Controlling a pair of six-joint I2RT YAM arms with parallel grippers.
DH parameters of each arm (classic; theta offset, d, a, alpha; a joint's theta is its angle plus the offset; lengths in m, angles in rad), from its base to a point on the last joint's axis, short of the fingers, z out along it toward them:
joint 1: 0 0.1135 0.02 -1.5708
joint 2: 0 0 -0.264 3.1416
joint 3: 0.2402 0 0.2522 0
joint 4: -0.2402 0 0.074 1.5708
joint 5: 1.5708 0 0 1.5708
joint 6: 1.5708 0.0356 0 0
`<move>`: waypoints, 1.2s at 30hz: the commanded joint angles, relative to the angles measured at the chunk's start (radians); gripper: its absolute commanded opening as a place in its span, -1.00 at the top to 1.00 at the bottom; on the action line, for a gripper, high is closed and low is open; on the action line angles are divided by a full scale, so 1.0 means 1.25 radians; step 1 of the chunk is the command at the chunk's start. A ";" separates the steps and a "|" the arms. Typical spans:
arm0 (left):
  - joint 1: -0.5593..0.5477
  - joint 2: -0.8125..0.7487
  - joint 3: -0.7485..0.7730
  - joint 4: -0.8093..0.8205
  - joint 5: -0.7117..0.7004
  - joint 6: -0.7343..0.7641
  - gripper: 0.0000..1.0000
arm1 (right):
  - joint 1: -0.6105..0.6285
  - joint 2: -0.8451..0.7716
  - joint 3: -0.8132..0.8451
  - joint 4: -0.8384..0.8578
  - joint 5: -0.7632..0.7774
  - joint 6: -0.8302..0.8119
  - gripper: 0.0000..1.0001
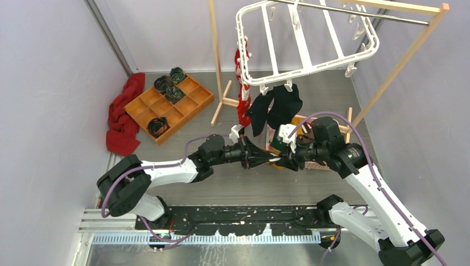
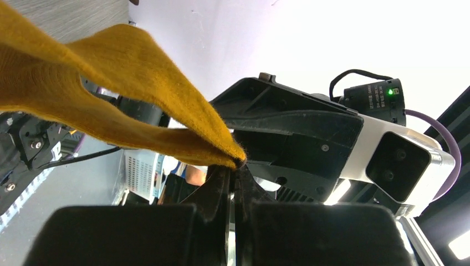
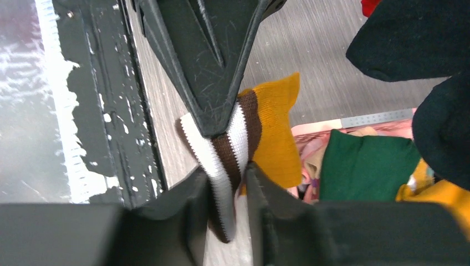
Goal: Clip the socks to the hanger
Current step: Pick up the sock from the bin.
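Note:
My left gripper [image 2: 235, 166] is shut on the edge of a mustard-yellow sock [image 2: 111, 83], which drapes up and to the left. The sock's brown and white striped cuff [image 3: 227, 144] hangs from the left gripper's fingers [image 3: 205, 61] and sits between the fingers of my right gripper [image 3: 227, 173], which touch it on both sides. From above, both grippers meet tip to tip [image 1: 274, 159] below the white hanger [image 1: 310, 41]. Black socks [image 1: 277, 108] and a red patterned sock [image 1: 242, 94] hang from the hanger's clips.
A pink basket [image 3: 354, 119] holding a green sock [image 3: 366, 166] and other fabric lies just beyond the grippers. The wooden rack [image 1: 399, 61] carries the hanger. At back left are a wooden tray [image 1: 188, 102] with dark rolled bundles and a red cloth [image 1: 123, 113].

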 commanded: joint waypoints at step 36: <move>-0.219 -0.378 0.129 -0.527 -0.169 1.671 -0.41 | -0.074 -0.006 -0.011 -0.060 -0.287 0.091 0.72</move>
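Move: The left gripper still pinches the edge of the mustard sock's striped cuff; the sock's middle hangs about 5 cm below it and 3 cm to its right. The right gripper is level with it front to back, some 3 cm to its right. From the right gripper, the sock's middle is about 2 cm left and 4 cm below; the bin's middle lies roughly 7 cm ahead, 12 cm right and 17 cm below, while the hung dark socks are about 15 cm straight ahead and 5 cm higher. Finish closing the right gripper on the striped cuff, then open the left gripper wide to let the sock go. Pull the left hand back and left about 8 cm each while rising some 6 cm and rolling about 100 degrees, its forward side coming up, then ease slightly right and down. Meanwhile keep hold with the right, draw it back about 5 cm and tilt it a little. ##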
